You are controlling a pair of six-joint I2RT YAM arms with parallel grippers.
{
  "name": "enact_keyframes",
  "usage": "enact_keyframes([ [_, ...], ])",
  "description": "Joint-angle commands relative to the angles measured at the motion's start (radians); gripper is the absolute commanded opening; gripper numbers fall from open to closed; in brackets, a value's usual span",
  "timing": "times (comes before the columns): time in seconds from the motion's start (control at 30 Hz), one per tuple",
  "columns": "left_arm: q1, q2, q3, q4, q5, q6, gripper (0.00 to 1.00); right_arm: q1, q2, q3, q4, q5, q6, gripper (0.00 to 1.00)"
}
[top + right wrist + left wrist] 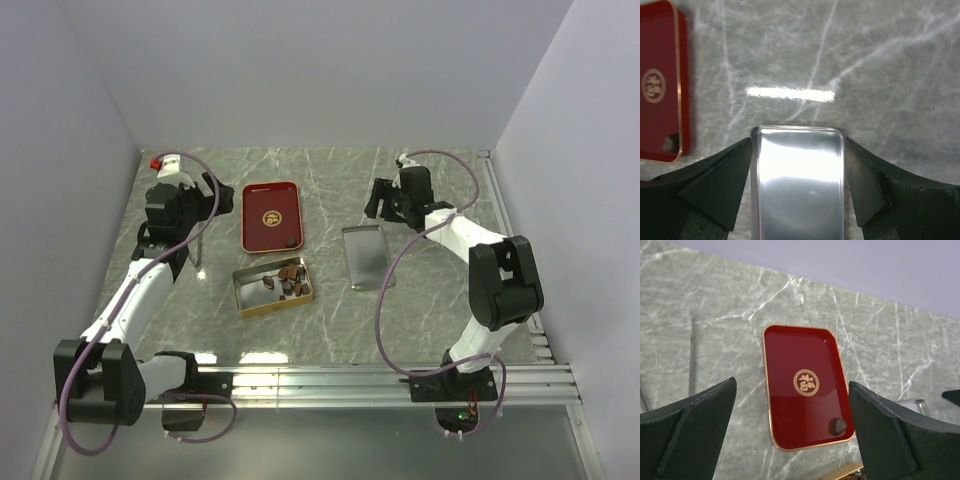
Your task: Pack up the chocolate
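Several pieces of the chocolate (288, 276) lie in the open gold tin (243, 292) at the table's middle. One more dark piece (837, 426) sits in the near right corner of the red tray (790, 355), which has a gold emblem. My left gripper (792, 385) hangs open above the table, left of the tray, holding nothing. My right gripper (798, 141) straddles the far end of a flat silver lid (797, 185). Both fingers hang clear of the lid's long edges. The lid lies flat on the table.
A thin metal rod or pair of tweezers (691, 355) lies on the marble left of the red tray (270, 215). An aluminium rail (400, 380) runs along the near edge. White walls close in the back and both sides.
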Motion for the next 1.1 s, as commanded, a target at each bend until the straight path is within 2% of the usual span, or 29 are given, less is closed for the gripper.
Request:
enact_keyframes([
  [0.0, -0.004, -0.034, 0.014, 0.047, 0.029, -0.016, 1.0, 0.0, 0.011, -0.018, -0.051, 0.062, 0.012, 0.79],
  [0.2, -0.004, -0.035, -0.001, 0.067, 0.07, -0.021, 1.0, -0.002, 0.085, 0.007, -0.087, 0.069, 0.035, 0.75],
  [0.43, -0.005, -0.034, -0.003, 0.062, 0.083, -0.024, 1.0, 0.003, 0.183, 0.037, -0.136, 0.075, 0.061, 0.62],
  [0.57, -0.005, -0.032, -0.003, 0.064, 0.087, -0.02, 0.99, 0.001, 0.198, 0.045, -0.16, 0.069, 0.069, 0.48],
  [0.6, -0.005, -0.032, -0.004, 0.061, 0.083, -0.016, 0.99, 0.004, 0.21, 0.057, -0.18, 0.069, 0.064, 0.4],
  [0.73, -0.005, -0.038, -0.015, 0.056, 0.074, -0.015, 1.0, 0.009, 0.22, 0.065, -0.196, 0.072, 0.06, 0.27],
  [0.77, -0.005, -0.042, -0.02, 0.056, 0.072, -0.015, 0.99, 0.01, 0.221, 0.068, -0.202, 0.072, 0.058, 0.21],
  [0.83, -0.005, -0.049, -0.029, 0.061, 0.07, -0.016, 0.99, 0.013, 0.224, 0.074, -0.211, 0.072, 0.052, 0.16],
  [0.87, -0.007, -0.052, -0.032, 0.061, 0.066, -0.015, 0.99, 0.013, 0.224, 0.073, -0.211, 0.072, 0.049, 0.1],
  [0.97, -0.007, -0.068, -0.037, 0.052, 0.061, -0.015, 0.99, 0.015, 0.214, 0.062, -0.202, 0.071, 0.041, 0.0],
  [1.07, -0.01, -0.095, -0.049, 0.052, 0.063, -0.012, 1.0, 0.02, 0.2, 0.053, -0.196, 0.071, 0.031, 0.0],
])
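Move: The metal lid lies below and mostly back from the open right hand: its middle is about 11 cm back, 2 cm left and 10 cm down, so its far end is closest to the fingers. At that same level, the red tray is some 32 cm left and 2 cm ahead of this hand, and the gold box of chocolates roughly 30 cm left and 20 cm back. From the left hand the lid is about 41 cm right, 6 cm back and 23 cm lower. The lid's right rim, close to its far corner, is where the right hand goes: it drops nearly 9 cm, easing back about 2 cm and slightly right, while the wrist tips some 15 degrees farther down. Once low, it stays almost in place and the wide-open fingers close fully, pinching the rim between their tips. ##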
